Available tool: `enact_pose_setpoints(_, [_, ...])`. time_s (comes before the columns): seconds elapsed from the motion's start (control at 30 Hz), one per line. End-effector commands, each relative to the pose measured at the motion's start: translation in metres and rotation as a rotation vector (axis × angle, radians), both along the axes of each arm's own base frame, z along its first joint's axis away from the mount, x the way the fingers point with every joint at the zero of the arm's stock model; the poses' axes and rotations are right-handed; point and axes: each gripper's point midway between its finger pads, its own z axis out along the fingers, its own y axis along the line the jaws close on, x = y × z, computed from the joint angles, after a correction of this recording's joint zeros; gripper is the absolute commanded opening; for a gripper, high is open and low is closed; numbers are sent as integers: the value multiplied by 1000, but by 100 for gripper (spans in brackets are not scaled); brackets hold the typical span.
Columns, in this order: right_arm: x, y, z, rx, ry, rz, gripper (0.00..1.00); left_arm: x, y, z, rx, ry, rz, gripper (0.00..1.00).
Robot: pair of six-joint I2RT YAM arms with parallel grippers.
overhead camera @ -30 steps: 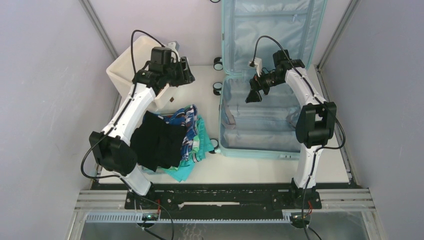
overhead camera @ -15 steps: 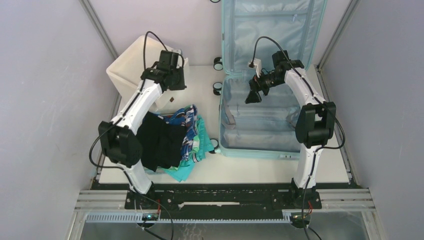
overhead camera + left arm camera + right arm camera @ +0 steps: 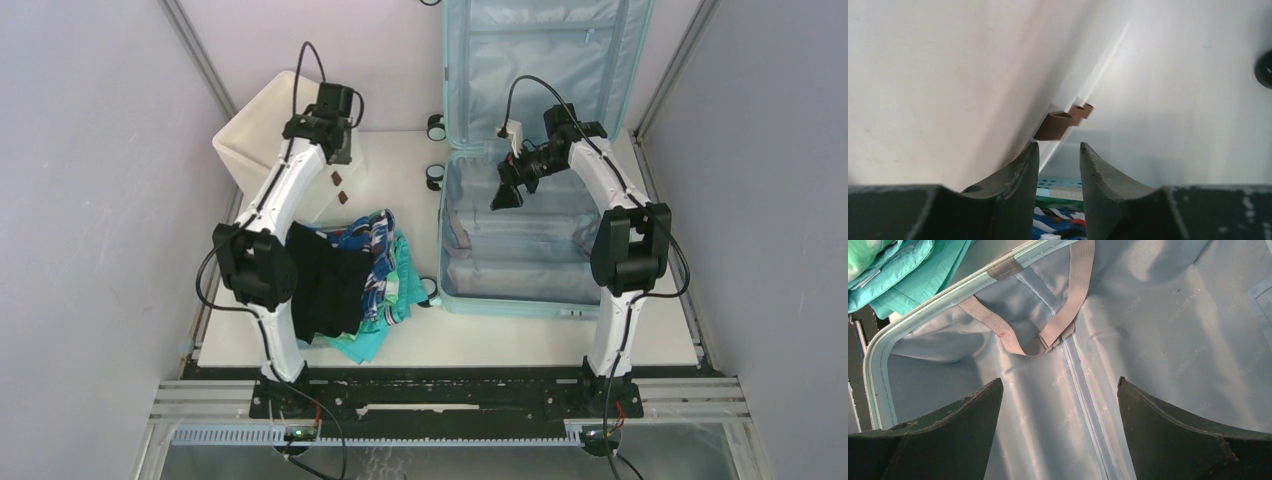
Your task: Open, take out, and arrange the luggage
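The luggage (image 3: 520, 255) lies open on the right of the table, its lid (image 3: 545, 60) standing up against the back wall. Its pale blue-grey lining (image 3: 1148, 340) and grey elastic straps (image 3: 1048, 337) fill the right wrist view, and nothing lies in the visible part. My right gripper (image 3: 505, 190) hovers over the luggage's back half, open wide with nothing between its fingers (image 3: 1060, 385). My left gripper (image 3: 338, 150) hangs beside the white drawer unit (image 3: 265, 130), just above its brown handles (image 3: 1055, 125). Its jaws (image 3: 1059, 147) stand a narrow gap apart and hold nothing.
A pile of clothes (image 3: 345, 275), black, blue-patterned and teal, lies on the table between the drawer unit and the luggage. Teal fabric (image 3: 903, 270) shows past the luggage rim. Two luggage wheels (image 3: 436, 150) stick out at its back left. Grey walls close in on both sides.
My left gripper has swung from pointing right to pointing down along the drawer unit's front, and its jaws have narrowed. The right arm has not moved.
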Motion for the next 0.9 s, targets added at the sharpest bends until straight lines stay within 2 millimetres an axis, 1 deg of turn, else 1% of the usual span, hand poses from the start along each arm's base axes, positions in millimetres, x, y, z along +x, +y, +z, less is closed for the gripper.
enact_pose_setpoints(0.0, [-4,2,27,7,-87,16,92,21,46,43,44,-127,115,42])
enact_pose_setpoints(0.07, [-5,1,29,3,-90,14,92,23,37,50,-10,-140,83,43])
enact_pose_setpoints(0.2, [-6,-3,31,-10,-105,5,92,18,-5,60,-209,-158,-72,44])
enact_pose_setpoints(0.3, [-4,-10,37,-29,-135,-7,92,6,-32,72,-360,-197,-156,45])
enact_pose_setpoints(0.33, [-3,-13,40,-34,-146,-13,92,1,-35,76,-389,-215,-166,45])
enact_pose_setpoints(0.37, [-3,-16,42,-40,-157,-18,92,-8,-42,87,-433,-243,-199,45])
enact_pose_setpoints(0.4, [-2,-19,45,-43,-167,-25,92,-14,-46,92,-462,-262,-217,45])
enact_pose_setpoints(0.5, [-3,-27,54,-54,-196,-42,92,-32,-51,109,-514,-330,-248,46])
enact_pose_setpoints(0.63, [-7,-36,66,-63,-242,-59,92,-54,-48,137,-548,-441,-276,48])
enact_pose_setpoints(0.67, [-9,-38,70,-64,-254,-64,92,-60,-47,140,-553,-461,-279,49])
enact_pose_setpoints(0.77, [-14,-44,85,-61,-282,-84,92,-74,-41,165,-562,-578,-284,58])
enact_pose_setpoints(0.87, [-17,-51,102,-53,-312,-110,92,-87,-31,189,-569,-696,-267,71])
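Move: The left hand is at the front of the white drawer box. The top drawer's brown tab is about 2 cm to its left, 1 cm ahead and 4 cm below, and the box's middle is some 11 cm left and level with it. The clothes pile lies roughly 22 cm back and 18 cm below, almost straight behind. The tab is some 32 cm left of the right hand and 4 cm farther out. Still against the drawer front, the left hand pushes about 2 cm more leftward and slightly forward, then comes free and swings right, back and mostly up, ending some 14 cm higher. On the way it rolls left side down, its fingers tip up by about 25 degrees and open wider. The empty right hand, open throughout, lifts and draws right over the luggage. ##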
